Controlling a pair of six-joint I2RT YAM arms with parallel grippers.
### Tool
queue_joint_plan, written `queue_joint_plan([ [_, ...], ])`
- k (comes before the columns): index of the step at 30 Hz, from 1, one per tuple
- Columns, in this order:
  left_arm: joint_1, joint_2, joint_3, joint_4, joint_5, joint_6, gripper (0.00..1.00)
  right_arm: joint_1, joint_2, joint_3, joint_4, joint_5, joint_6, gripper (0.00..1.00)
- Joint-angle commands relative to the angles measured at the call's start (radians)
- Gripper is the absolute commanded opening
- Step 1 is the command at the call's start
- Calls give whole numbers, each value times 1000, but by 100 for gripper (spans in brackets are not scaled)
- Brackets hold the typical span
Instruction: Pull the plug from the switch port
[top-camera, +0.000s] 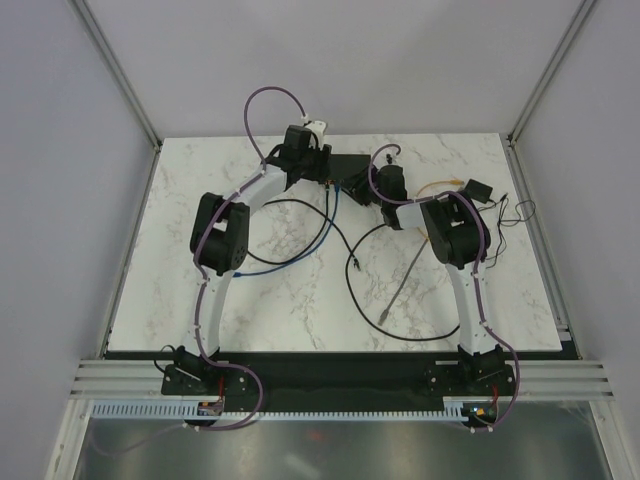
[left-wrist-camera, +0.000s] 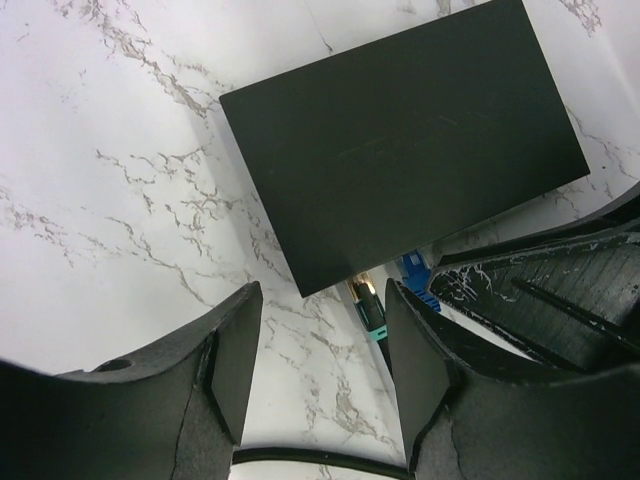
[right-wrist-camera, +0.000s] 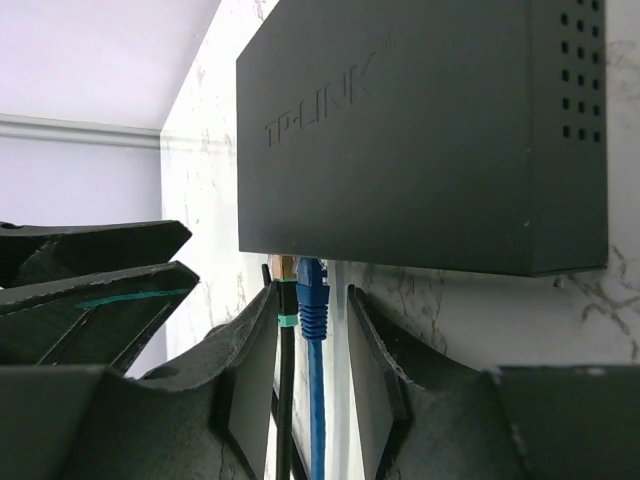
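The switch (top-camera: 350, 163) (left-wrist-camera: 400, 140) (right-wrist-camera: 400, 130) is a flat black box lying at the back of the marble table. Two plugs sit in its near side: a blue plug (right-wrist-camera: 312, 290) (left-wrist-camera: 415, 270) and, just left of it, a black plug with a teal band (right-wrist-camera: 287, 300) (left-wrist-camera: 368, 305). My right gripper (right-wrist-camera: 312, 312) (top-camera: 358, 190) straddles both plugs' cables. Its left finger (right-wrist-camera: 255, 370) lies close against the black cable, and a gap remains beside the blue one. My left gripper (left-wrist-camera: 325, 340) (top-camera: 322, 170) hangs open over bare marble by the switch's corner, holding nothing.
A small black block (top-camera: 478, 190) with thin wires and an orange lead (top-camera: 440, 185) lies at the right. A blue cable (top-camera: 300, 260), black cables and a grey lead (top-camera: 405, 275) trail over the middle of the table (top-camera: 250, 300). The two grippers' fingers stand close together.
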Motion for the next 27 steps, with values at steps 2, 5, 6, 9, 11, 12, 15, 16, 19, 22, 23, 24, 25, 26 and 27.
queue_joint_plan([
  [2, -5, 27, 70, -43, -20, 36, 58, 6, 30, 21, 38, 0, 28, 39],
  [5, -5, 25, 70, -41, -22, 32, 58, 6, 39, 22, 41, 8, 33, 38],
  [6, -5, 25, 70, -41, -19, 30, 58, 6, 42, 22, 41, 18, 37, 38],
  [9, -6, 24, 68, -43, -19, 29, 57, 8, 60, 39, 44, 26, 56, 38],
  [11, -8, 22, 70, -43, -20, 29, 57, 9, 74, 56, 37, 20, 57, 38],
  [12, -8, 21, 68, -43, -22, 29, 57, 11, 74, 65, 29, 24, 56, 38],
  [15, -12, 19, 67, -43, -31, 32, 56, 17, 68, 65, 4, 52, 48, 35],
  [16, -14, 18, 67, -41, -34, 32, 56, 18, 68, 65, 0, 63, 50, 33],
  [19, -17, 18, 68, -43, -35, 32, 56, 18, 76, 77, -23, 72, 50, 29],
  [22, -18, 16, 67, -41, -45, 36, 56, 18, 83, 79, -37, 80, 50, 25],
  [23, -18, 16, 68, -43, -46, 38, 56, 18, 88, 81, -42, 83, 48, 24],
  [24, -18, 18, 68, -43, -49, 39, 56, 18, 90, 91, -67, 87, 43, 18],
  [25, -22, 16, 70, -43, -51, 42, 56, 18, 90, 94, -77, 92, 39, 16],
  [26, -23, 16, 68, -43, -57, 45, 56, 20, 88, 90, -77, 93, 36, 16],
  [27, -25, 18, 68, -41, -65, 62, 56, 18, 86, 85, -81, 97, 36, 13],
])
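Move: The blue plug is almost in front of the right fingertips, roughly 2 cm ahead, 1 cm to the left and 1 cm lower. The green-collared black plug sits about 3 cm left of the blue one, level with it, and the switch's middle lies some 7 cm ahead of the right hand and 2 cm to its right. From the left hand the blue plug is about 5 cm right, 1 cm back and 5 cm below. The right fingers close around the blue plug right at the switch's port edge, ending with a pad against either side. To get there the hand slides about 1.5 cm forward and slightly left onto the plug, hardly sinking, and only then does most of the closing. The open left hand sinks about 1 cm by the switch's near left corner and waits there. ##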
